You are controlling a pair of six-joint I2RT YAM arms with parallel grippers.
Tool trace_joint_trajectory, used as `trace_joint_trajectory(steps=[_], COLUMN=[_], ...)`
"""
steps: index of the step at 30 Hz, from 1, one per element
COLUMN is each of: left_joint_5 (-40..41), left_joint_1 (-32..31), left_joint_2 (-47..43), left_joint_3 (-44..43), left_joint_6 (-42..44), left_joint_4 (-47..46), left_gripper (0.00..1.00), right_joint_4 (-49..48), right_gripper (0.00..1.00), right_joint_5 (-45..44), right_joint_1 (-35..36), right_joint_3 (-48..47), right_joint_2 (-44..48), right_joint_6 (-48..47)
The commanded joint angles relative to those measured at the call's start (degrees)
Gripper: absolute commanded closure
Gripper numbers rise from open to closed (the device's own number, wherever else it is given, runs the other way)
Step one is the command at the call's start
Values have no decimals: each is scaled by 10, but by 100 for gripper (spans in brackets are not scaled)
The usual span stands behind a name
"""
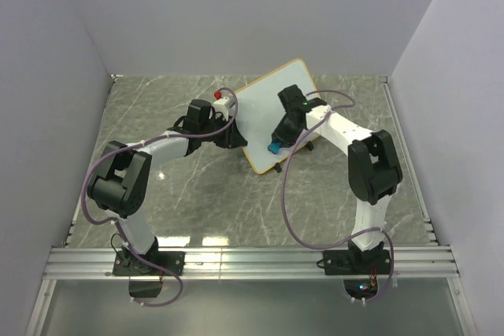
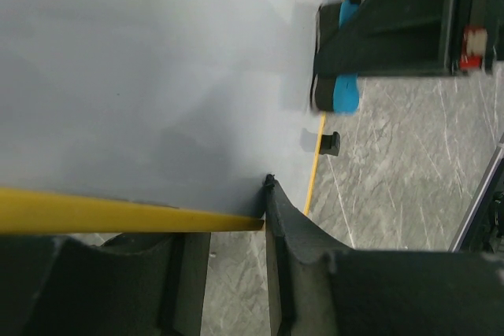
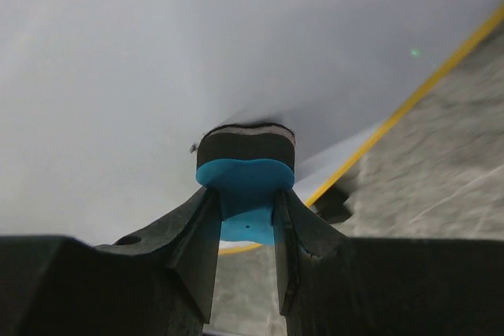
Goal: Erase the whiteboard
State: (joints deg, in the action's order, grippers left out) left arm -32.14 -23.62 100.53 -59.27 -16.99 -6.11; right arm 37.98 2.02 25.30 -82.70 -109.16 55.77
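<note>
The whiteboard stands tilted at mid-table, white with a thin orange frame, and its face shows no marks. My left gripper is shut on the board's left edge. In the left wrist view the yellow frame runs between that gripper's fingers. My right gripper is shut on a small blue eraser. The eraser has its dark felt pad pressed against the whiteboard near its lower edge. The left wrist view also has the eraser in sight, against the board.
Black feet stick out from the board's frame onto the marble table. Grey walls close in the left, right and far sides. An aluminium rail runs along the near edge by the arm bases. Purple cables loop off both arms.
</note>
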Motion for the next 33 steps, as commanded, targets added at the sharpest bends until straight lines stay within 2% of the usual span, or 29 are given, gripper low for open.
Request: trace_joint_trajectory(steps=[1, 6, 11, 17, 18, 23, 27, 33], left_joint_5=[56, 61, 61, 60, 60, 60, 61, 70], left_joint_1=[-31, -31, -31, -32, -32, -32, -32, -32], left_joint_2=[21, 18, 18, 15, 16, 16, 18, 19], left_joint_3=[17, 20, 20, 19, 20, 17, 15, 13], left_joint_6=[115, 116, 117, 115, 115, 115, 114, 113], left_joint_4=[67, 69, 69, 68, 67, 66, 67, 67], left_gripper=[100, 100, 100, 100, 100, 100, 100, 100], right_joint_4=[-48, -15, -9, -23, -26, -34, -18, -9], right_gripper=[100, 100, 100, 100, 100, 100, 100, 100], right_joint_5=[20, 20, 0, -52, -61, -99, -121, -108], right_joint_1=[55, 75, 65, -12, -27, -148, -181, -188], right_joint_3=[-87, -190, -194, -86, -42, 87, 145, 198], right_joint_2=[-81, -122, -112, -27, 5, 102, 158, 176], right_joint_6=[27, 36, 29, 26, 26, 10, -17, -20])
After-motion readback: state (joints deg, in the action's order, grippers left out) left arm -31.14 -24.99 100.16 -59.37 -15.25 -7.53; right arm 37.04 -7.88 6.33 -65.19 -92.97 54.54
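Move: The right hand holds the eraser on the lower strip of the tilted whiteboard, whose middle lies about 9 cm ahead, 2 cm right and 3 cm above. Of the board's feet, the left foot is some 6 cm back and 1 cm to the right, the right foot about 11 cm to the right and 2 cm ahead, both roughly 4 cm lower. From the left hand, gripping the board's left edge, the board's middle is some 10 cm ahead and 12 cm right, about level. Keeping its grip on the eraser, the right hand goes about 6 cm left and some 3 cm up along the slope of the board's lower strip towards the left gripper, pauses, then reverses in one fast sweep of roughly 24 cm to the right, sinking about 3 cm, past the right foot and off the board over the bare table, the wrist turning some 30 degrees clockwise. The left hand keeps pinching the board's left edge and steadies it throughout, drifting barely a centimetre to the right. ##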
